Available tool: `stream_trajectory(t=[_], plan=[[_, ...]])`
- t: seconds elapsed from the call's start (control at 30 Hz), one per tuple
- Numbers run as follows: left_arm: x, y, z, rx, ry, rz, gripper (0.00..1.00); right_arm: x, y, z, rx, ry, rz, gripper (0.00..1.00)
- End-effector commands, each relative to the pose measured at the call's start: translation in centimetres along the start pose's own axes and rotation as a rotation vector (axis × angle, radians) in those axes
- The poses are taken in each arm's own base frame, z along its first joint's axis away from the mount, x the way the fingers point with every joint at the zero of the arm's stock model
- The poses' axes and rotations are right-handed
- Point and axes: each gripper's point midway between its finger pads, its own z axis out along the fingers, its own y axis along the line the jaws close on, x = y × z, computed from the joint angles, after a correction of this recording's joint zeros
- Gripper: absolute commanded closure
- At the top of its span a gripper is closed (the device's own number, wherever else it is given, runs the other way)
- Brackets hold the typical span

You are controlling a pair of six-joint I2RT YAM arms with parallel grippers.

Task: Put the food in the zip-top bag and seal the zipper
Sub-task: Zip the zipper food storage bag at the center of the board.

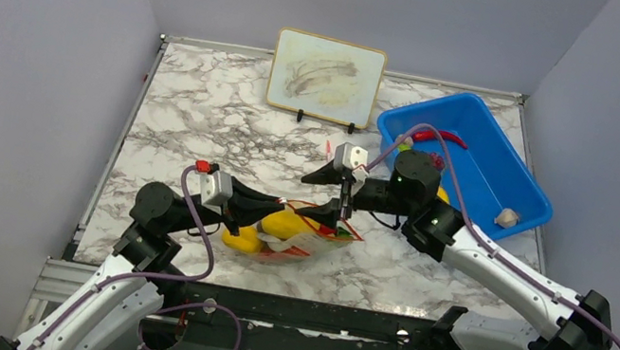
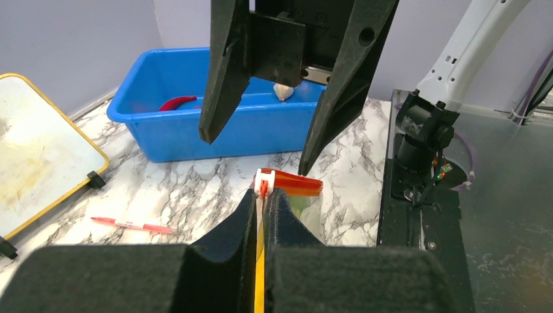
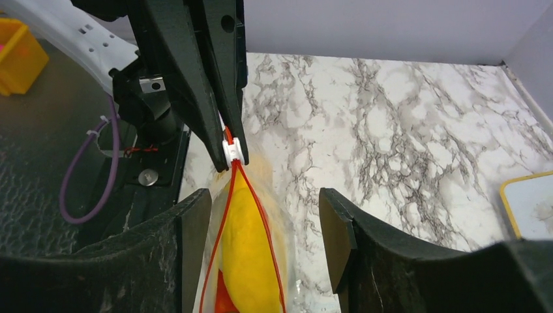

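Observation:
The clear zip-top bag (image 1: 307,237) lies at the table's near middle with yellow food (image 3: 251,261) and a red-orange piece inside. My left gripper (image 2: 264,195) is shut on the bag's edge, just below the white slider (image 2: 266,181) at the end of the red-orange zipper (image 2: 297,184). In the right wrist view the zipper's two strips (image 3: 225,215) spread apart, so the mouth gapes. My right gripper (image 3: 264,199) hangs open over that mouth, one finger on each side of it. In the top view the left gripper (image 1: 279,207) and right gripper (image 1: 343,210) meet at the bag.
A blue bin (image 1: 480,171) at the back right holds a red chili (image 1: 440,137) and a white garlic bulb. A small framed whiteboard (image 1: 325,77) stands at the back. A red-and-white pen (image 2: 130,225) lies on the marble between board and bag.

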Motion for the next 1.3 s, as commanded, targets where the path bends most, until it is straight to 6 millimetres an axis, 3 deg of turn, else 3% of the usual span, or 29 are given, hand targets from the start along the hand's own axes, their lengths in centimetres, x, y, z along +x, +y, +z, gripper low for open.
stream_trajectory(t=[0.0,0.2,0.37,0.43,0.57,0.67,0.9,1.27], plan=[[-1.5,-0.2,0.2,0.012,-0.04,0.045,1.0,-0.5,0.6,1.0,-0.067,-0.008,-0.042,0.38],[-1.5,0.0,0.3,0.01,-0.037,0.041,1.0,0.9,1.2,1.6,-0.109,0.029,-0.009,0.39],[-1.7,0.1,0.4,0.007,-0.04,0.03,1.0,2.3,0.8,1.8,-0.087,0.071,0.008,0.51],[-1.7,0.2,0.5,0.002,-0.039,0.019,1.0,2.5,0.6,1.6,-0.069,0.079,-0.015,0.59],[-2.2,0.0,0.6,0.004,-0.046,0.009,0.99,1.7,0.2,1.0,-0.029,0.054,-0.051,0.88],[-1.8,0.6,0.5,-0.025,-0.037,-0.005,0.93,1.0,0.5,0.5,-0.031,0.038,-0.07,0.99],[-0.9,0.8,0.4,-0.034,-0.003,-0.009,0.77,1.0,0.6,-0.4,-0.004,0.052,-0.095,0.99],[-0.2,0.5,0.5,-0.007,0.02,0.0,0.75,1.3,1.6,-0.3,-0.048,0.03,-0.07,0.99]])
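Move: The red zip beside the white slider, still gaping, lies about 3 cm below the right hand point, 1 cm to its left and level fore-and-aft. The slider is roughly 4 cm left of that hand, 2 cm back and 3 cm lower; the bag's open far corner is some 12 cm right, 8 cm back and 5 cm lower. The large yellow food hangs about 7 cm back, 5 cm left and 10 cm below. From the left hand, the zip spot is roughly 3 cm right, level otherwise. Downward first, the open right hand sinks about 3 cm and edges 1 cm left, then shuts its fingers from wide open, pinching the two red zip edges together just beside the slider. Keeping that pinch, it draws back right by 1 to 2 cm. The left fingers stay nearly shut at the slider, then open a little and loosen as their hand dips about 1 cm and eases slightly forward. ##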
